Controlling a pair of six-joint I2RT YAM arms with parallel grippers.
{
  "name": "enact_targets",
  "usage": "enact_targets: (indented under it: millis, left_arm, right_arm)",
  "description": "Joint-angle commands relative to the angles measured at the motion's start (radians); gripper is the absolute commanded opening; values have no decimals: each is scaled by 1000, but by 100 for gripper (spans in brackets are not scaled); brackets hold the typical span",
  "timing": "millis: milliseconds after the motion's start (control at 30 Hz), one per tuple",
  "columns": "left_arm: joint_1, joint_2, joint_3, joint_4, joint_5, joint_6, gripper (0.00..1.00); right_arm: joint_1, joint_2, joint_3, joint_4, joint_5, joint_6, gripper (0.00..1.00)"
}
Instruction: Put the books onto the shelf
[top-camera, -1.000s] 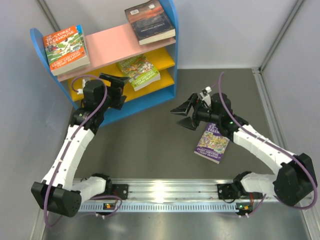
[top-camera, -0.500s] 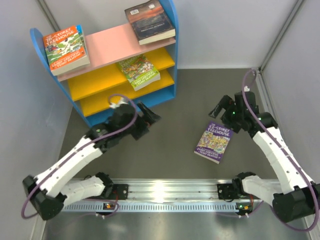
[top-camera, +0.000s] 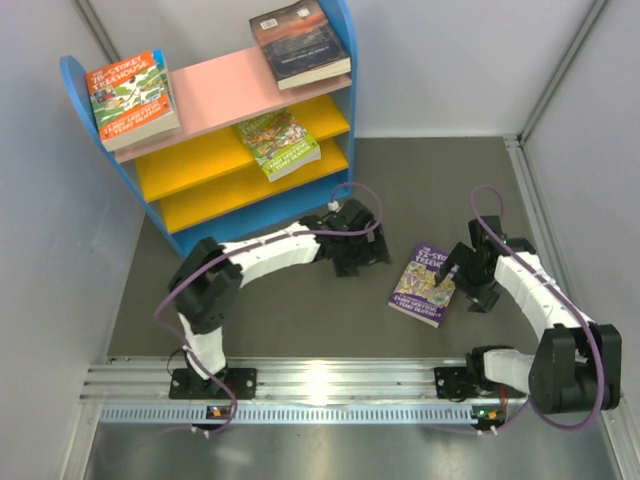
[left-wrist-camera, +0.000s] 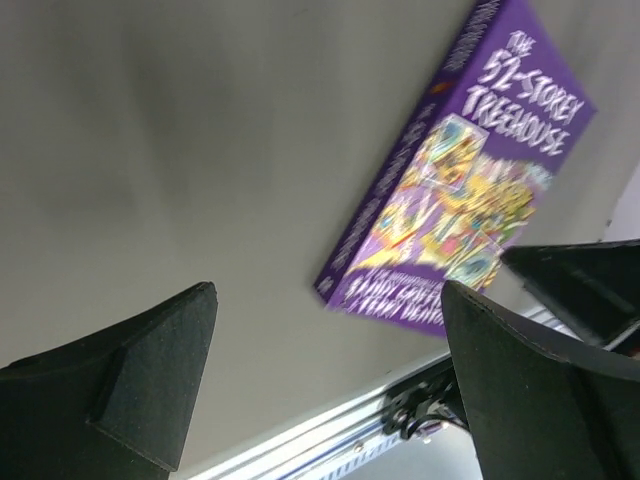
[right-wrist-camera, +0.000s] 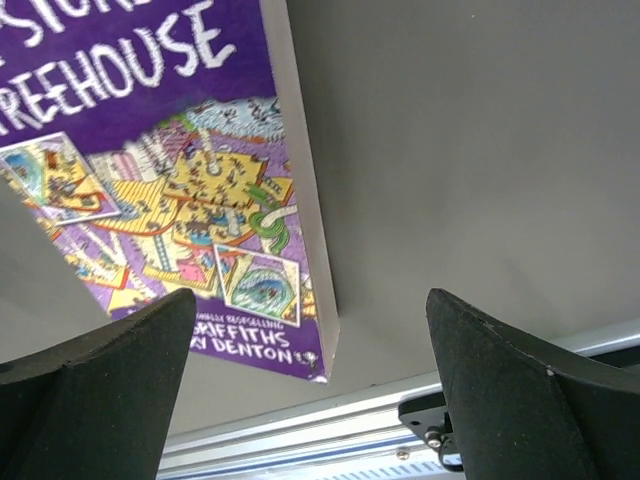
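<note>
A purple book (top-camera: 425, 284) lies flat on the grey table, cover up; the wrist views show it too, book (left-wrist-camera: 470, 180) and book (right-wrist-camera: 150, 180). My left gripper (top-camera: 370, 255) hangs open just left of it, nothing between its fingers (left-wrist-camera: 150, 380). My right gripper (top-camera: 466, 280) is open over the book's right edge, which shows between its fingertips (right-wrist-camera: 500, 380). On the shelf (top-camera: 215, 85), an orange-green book (top-camera: 130, 98) and a dark book (top-camera: 300, 42) lie on the pink top board. A green book (top-camera: 278, 143) lies on the upper yellow board.
An aluminium rail (top-camera: 320, 385) carrying both arm bases runs along the near edge, also seen as a rail (right-wrist-camera: 350, 440) close below the book. White walls close in the left, back and right. The lower yellow board (top-camera: 240, 195) holds nothing visible.
My left arm swung away from the shelf and stretched right, toward the purple book. My right arm swung right, then settled at the book's right edge, its jaws widening.
</note>
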Motion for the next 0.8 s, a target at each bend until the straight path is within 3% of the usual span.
enact_targets:
  millis: [0, 133, 333, 467, 533, 567, 700, 767]
  left_arm:
    - [-2, 130, 143, 113, 109, 82, 99]
    - [-2, 270, 212, 188, 217, 58, 99]
    - [-6, 345, 136, 339, 369, -11, 99]
    - [-15, 362, 36, 611, 500, -102, 98]
    - [-31, 374, 28, 648, 544, -124, 98]
    - [-37, 380, 30, 663, 571, -128, 98]
    - [-62, 359, -28, 768, 590, -183, 98]
    - [-59, 327, -71, 867, 588, -242, 98]
  right_arm:
    - [-15, 50, -23, 42, 34, -14, 97]
    - [-17, 90, -106, 168, -37, 34, 95]
    - [-14, 139, -190, 363, -144, 75, 80]
    - [-14, 150, -218, 462, -188, 101, 60]
    - [-14, 158, -235, 509, -212, 116, 52]
    - [-15, 159, -241, 547, -240, 123, 37]
    - [-15, 167, -229, 581, -297, 129, 0]
    - [-15, 149, -212, 561, -315, 123, 0]
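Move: The purple 52-Storey book lies flat about 10 cm to the right hand's left, 4 cm farther out and some 4 cm below it. From the left hand the same book is roughly 17 cm to the right, 2 cm nearer the base and 8 cm down. The shelf's near right foot stands about 21 cm straight ahead of the left hand, which puts it some 28 cm out and 30 cm left of the right hand. The purple book gets taken from both sides: the wide-open left hand travels about 9 cm right and some 4 cm down to its spine, swinging its fingers flatter towards the right, and bears against it. The right hand sinks about 4 cm, then slides as far left and a little forward, its fingertips tipping left as they close and pinch the book's right edge. ##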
